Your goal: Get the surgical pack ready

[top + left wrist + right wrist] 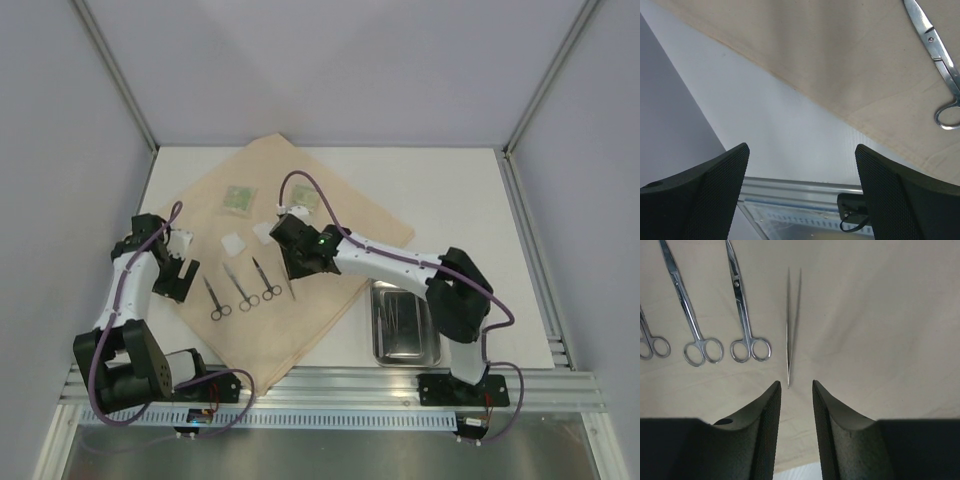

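Note:
The tan cloth (pixel 330 215) lies spread on the table. On it three small scissors (pixel 240 288) lie side by side, with tweezers (pixel 291 285) to their right. Farther back are two white pads (pixel 233 243) and two green packets (pixel 238 199). The steel tray (pixel 404 322) sits off the cloth at the right. My right gripper (pixel 796 384) hovers over the cloth (pixel 880 315), its jaws a little apart and holding nothing. The tweezers (pixel 793 325) lie just beyond its tips, next to the scissors (pixel 742 305). My left gripper (pixel 802 150) is wide open over bare table beside the cloth's left edge (pixel 840 50).
The aluminium rail (pixel 330 385) runs along the near table edge. Grey walls close in the left, back and right. One pair of scissors (pixel 940 60) shows at the upper right of the left wrist view.

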`<state>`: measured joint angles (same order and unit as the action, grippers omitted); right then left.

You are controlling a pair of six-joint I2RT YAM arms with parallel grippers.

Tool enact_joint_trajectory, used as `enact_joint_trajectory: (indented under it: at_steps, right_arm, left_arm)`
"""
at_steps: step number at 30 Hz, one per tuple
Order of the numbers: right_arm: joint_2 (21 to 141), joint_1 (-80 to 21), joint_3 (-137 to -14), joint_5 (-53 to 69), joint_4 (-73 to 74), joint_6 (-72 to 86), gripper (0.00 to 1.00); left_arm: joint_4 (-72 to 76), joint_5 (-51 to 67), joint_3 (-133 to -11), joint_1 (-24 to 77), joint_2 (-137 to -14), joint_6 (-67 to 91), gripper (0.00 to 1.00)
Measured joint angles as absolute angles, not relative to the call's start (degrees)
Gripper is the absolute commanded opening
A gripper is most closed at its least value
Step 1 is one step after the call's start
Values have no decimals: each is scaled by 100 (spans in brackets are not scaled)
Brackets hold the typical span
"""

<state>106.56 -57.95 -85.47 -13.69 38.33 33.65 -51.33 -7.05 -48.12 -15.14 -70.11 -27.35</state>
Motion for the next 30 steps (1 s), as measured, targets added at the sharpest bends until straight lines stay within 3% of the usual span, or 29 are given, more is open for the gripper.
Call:
enact_joint_trajectory:
  at_steps: [6, 19, 22, 26, 27, 30]
  right_arm:
    - [11614, -5802, -9417, -1068, 3870, 3026, 33]
    - [12416, -5802, -9719, -786, 4036, 2906, 32]
    - [12495, -5802, -9717, -779, 4066, 2908, 26]
    - [12508, -5802, -9699, -779, 4064, 2928, 11]
    - [12508, -5802, -9690, -779, 4058, 2943, 3]
    - [12508, -5802, -9677, -792, 4062, 2976, 1]
  left_arm:
    - [-5002, -751, -4849, -1518, -7183, -2735, 96]
    - [-4814, -808, -4851, -1520, -7404, -2755, 96]
    - [-4807, -808, -4851, -1520, -7404, -2759, 96]
    - [-4810, -805, -4851, -1520, -7400, -2759, 96]
    - [-4812, -805, -4851, -1520, -7393, -2759, 96]
    - [-4810, -805, -4849, -1520, -7360, -2759, 96]
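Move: From my right hand, the last tweezers on the cloth lie about 8 cm below, some 4 cm left and 2 cm ahead at their middle. The nearest scissors are at the same depth, about 9 cm left and 3 cm ahead, with the next pair some 15 cm left and 1 cm ahead. A white pad lies about 14 cm ahead and 3 cm left. From my left hand, the tweezers are roughly 27 cm right, 5 cm ahead and 6 cm down. My right hand finishes its swing to the left, some 4 cm, while already sinking, then comes almost straight down beside the nearest scissors' rings, about 8 cm lower in all, tipping some 10 degrees to point more steeply down. Once low over the tweezers I close my partly open fingers and pinch them towards their joined rear end. ##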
